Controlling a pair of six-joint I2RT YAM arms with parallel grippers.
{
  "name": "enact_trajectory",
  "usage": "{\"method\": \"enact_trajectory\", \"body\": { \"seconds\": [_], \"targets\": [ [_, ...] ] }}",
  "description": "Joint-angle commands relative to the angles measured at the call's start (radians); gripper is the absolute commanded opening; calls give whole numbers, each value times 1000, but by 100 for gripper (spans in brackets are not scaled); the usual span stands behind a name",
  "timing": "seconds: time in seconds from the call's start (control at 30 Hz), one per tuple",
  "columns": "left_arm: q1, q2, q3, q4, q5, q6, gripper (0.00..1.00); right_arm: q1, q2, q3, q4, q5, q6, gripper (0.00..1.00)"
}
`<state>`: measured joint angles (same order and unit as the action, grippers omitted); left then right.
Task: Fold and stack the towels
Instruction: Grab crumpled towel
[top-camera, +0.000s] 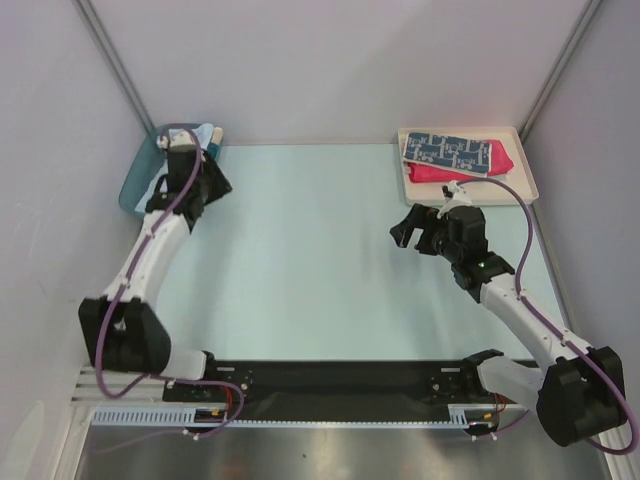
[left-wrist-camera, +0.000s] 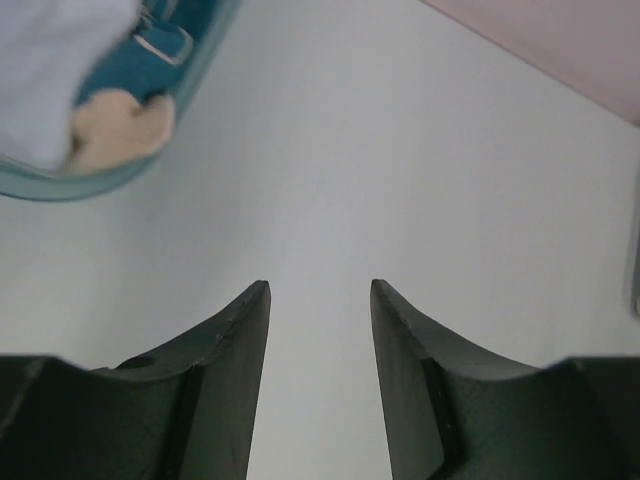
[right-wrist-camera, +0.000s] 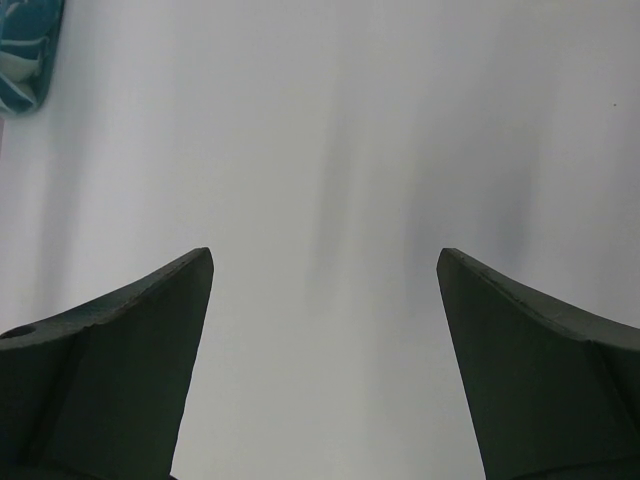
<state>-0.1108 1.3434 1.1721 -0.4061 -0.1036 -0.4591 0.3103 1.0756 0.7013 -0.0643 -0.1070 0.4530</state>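
A navy patterned towel (top-camera: 450, 152) lies folded on a red towel (top-camera: 432, 173) in the cream tray (top-camera: 460, 130) at the back right. The blue plastic bin (top-camera: 135, 188) at the back left holds a light-blue towel (left-wrist-camera: 50, 70) and a beige and teal towel (left-wrist-camera: 120, 130). My left gripper (top-camera: 215, 188) hovers just right of the bin, open with nothing between its fingers (left-wrist-camera: 320, 285). My right gripper (top-camera: 405, 230) hangs in front of the tray and points left, wide open and empty (right-wrist-camera: 323, 252).
Pale green table surface (top-camera: 310, 260) spreads between the two arms. Grey walls close in the back and both sides. The bin's corner (right-wrist-camera: 25, 50) shows far off in the right wrist view.
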Motion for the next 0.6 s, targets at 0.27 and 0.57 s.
{"method": "enact_trajectory", "body": {
  "seconds": [0.27, 0.57],
  "targets": [
    [250, 563, 529, -42, -211, -134, 50, 3, 3, -6, 54, -29, 12, 100],
    [332, 760, 615, -45, -123, -179, 50, 6, 24, -11, 54, -46, 23, 100]
  ]
}}
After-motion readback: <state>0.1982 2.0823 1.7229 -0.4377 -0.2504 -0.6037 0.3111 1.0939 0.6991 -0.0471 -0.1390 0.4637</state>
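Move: The crumpled towel, pale on top of the blue basket's load, lies about 18 cm ahead of the left hand, 17 cm to its left and some 17 cm below. A teal-and-beige towel runs beside it along the basket's right rim, roughly 17 cm ahead of that hand and 10 cm left. The basket's middle is about 17 cm ahead and 19 cm left. From the right hand, the crumpled towel lies some 57 cm left and 26 cm ahead. Over the crumpled towel's near part comes the left hand. It first sweeps forward and left together, nearly level, then keeps on left while sinking about 11 cm, ending some 17 cm farther left and 14 cm farther forward. The wrist swings about 30 degrees counter-clockwise and tips down a little; the fingers stay half open, and contact can't be seen. ##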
